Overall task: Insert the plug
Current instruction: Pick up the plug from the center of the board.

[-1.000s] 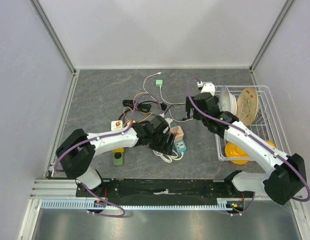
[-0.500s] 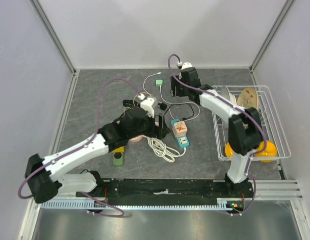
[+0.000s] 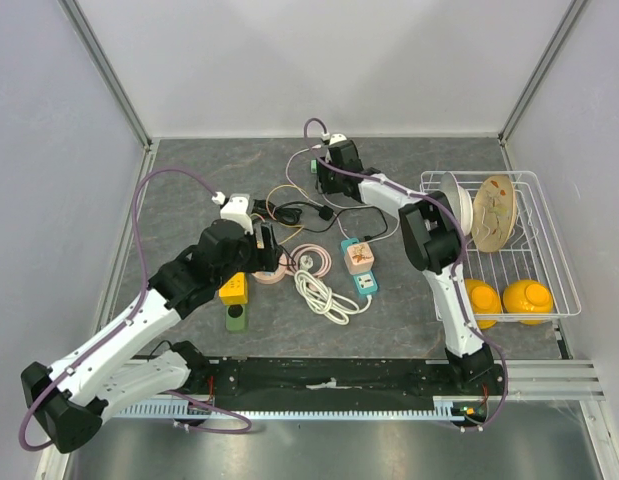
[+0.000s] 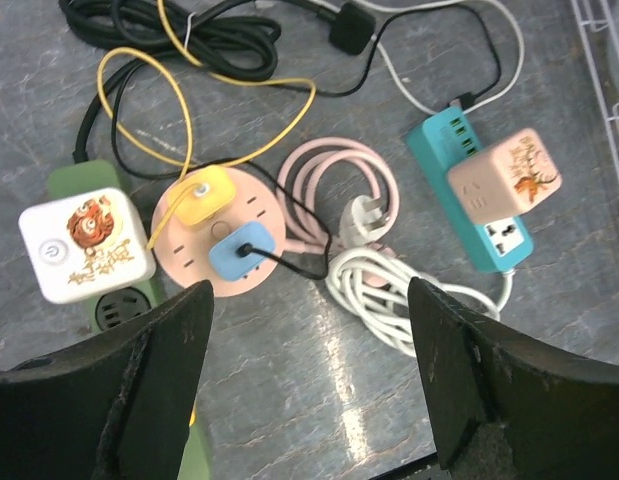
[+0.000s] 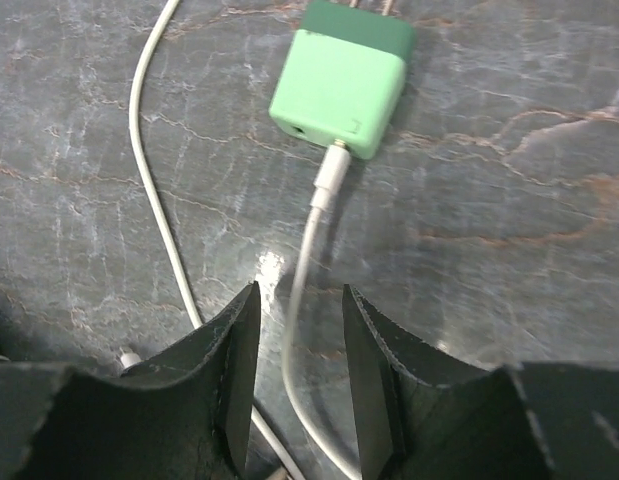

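A green plug (image 5: 339, 75) lies flat on the grey table at the back (image 3: 317, 166), with a thin white cable (image 5: 307, 250) leading out of it. My right gripper (image 5: 299, 300) hovers just short of the plug; its jaws stand narrowly apart on either side of that cable and do not touch it. In the top view my right gripper (image 3: 327, 180) is low over the table. My left gripper (image 4: 309, 380) is wide open and empty above the round pink power strip (image 4: 214, 245) and a coiled white cable (image 4: 389, 290).
A teal power strip (image 4: 469, 215) carries a pink cube adapter (image 4: 504, 180). A white cube adapter (image 4: 86, 245) sits on a green strip (image 4: 109, 305). Black, yellow and pink cords tangle mid-table. A wire basket (image 3: 549, 215) at the right holds plates and yellow bowls (image 3: 527, 297).
My right arm swung to the back left, to the green plug, and its jaws narrowed around the white cable. My left arm drew back left from the teal strip and opened wider.
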Robot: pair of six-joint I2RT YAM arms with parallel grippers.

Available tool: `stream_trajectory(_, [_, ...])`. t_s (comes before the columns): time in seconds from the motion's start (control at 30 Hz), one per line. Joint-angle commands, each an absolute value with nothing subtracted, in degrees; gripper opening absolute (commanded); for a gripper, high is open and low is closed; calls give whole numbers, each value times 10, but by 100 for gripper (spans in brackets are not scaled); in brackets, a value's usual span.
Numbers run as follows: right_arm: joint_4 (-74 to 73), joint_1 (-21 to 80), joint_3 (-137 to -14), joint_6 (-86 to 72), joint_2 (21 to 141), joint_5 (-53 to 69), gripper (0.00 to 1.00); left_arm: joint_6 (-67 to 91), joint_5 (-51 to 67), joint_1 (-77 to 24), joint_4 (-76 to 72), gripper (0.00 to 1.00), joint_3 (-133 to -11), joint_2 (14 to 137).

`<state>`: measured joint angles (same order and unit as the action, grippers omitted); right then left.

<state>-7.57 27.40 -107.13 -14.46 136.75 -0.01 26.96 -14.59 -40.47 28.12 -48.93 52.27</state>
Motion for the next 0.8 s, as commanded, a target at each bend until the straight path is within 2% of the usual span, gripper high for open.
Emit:
stream_trajectory(0.0, [-33,281,-1122,-163,1394,18,45,266,-172,-400,301,84,-478,502])
stream_trajectory(0.07, [-33,282,-1130,-171,1411,18,43,268,-171,-400,308,84,-476,499])
stream_trajectory(0.13, [-31,282,-1131,-175,1418,14,35,271,-168,-399,312,84,-475,496])
stream_trajectory(0.17, [-32,282,-1130,-177,1417,11,25,272,-168,-399,315,84,-475,494])
stream_trajectory(0.23, [-32,282,-1122,-177,1405,11,14,274,-169,-399,318,84,-475,490])
stream_trajectory(0.27, [-33,282,-1117,-173,1397,11,2,275,-170,-399,319,84,-475,485])
stream_trajectory(0.3, [-33,282,-1106,-169,1387,12,0,277,-171,-399,318,84,-475,483])
stream_trajectory(0.6, [-43,282,-988,-106,1197,40,0,310,-171,-399,289,84,-477,467])
stream_trajectory(0.77, [-60,282,-901,-78,1074,65,0,357,-152,-396,222,84,-466,451])
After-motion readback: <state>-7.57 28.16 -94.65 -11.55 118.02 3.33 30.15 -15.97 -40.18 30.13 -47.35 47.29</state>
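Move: The green plug lies about 5 cm ahead of the right hand, 2 cm to its left and 2 cm lower, its white cable running back between the half-open fingers. The black extension plug is some 7 cm behind that hand, level sideways, and the black cord bundle about 7 cm behind and 9 cm to its left. From the left hand the green plug is roughly 36 cm ahead, 12 cm to the right and 18 cm below. Left, with a slight dip, the right hand eases about 2 cm to settle its fingertips around the white cable just behind the green plug. The fingers shut fully on the cable, then the hand pulls up some 10 cm and back about 5 cm, speeding up as it rises and keeping its pinch. ##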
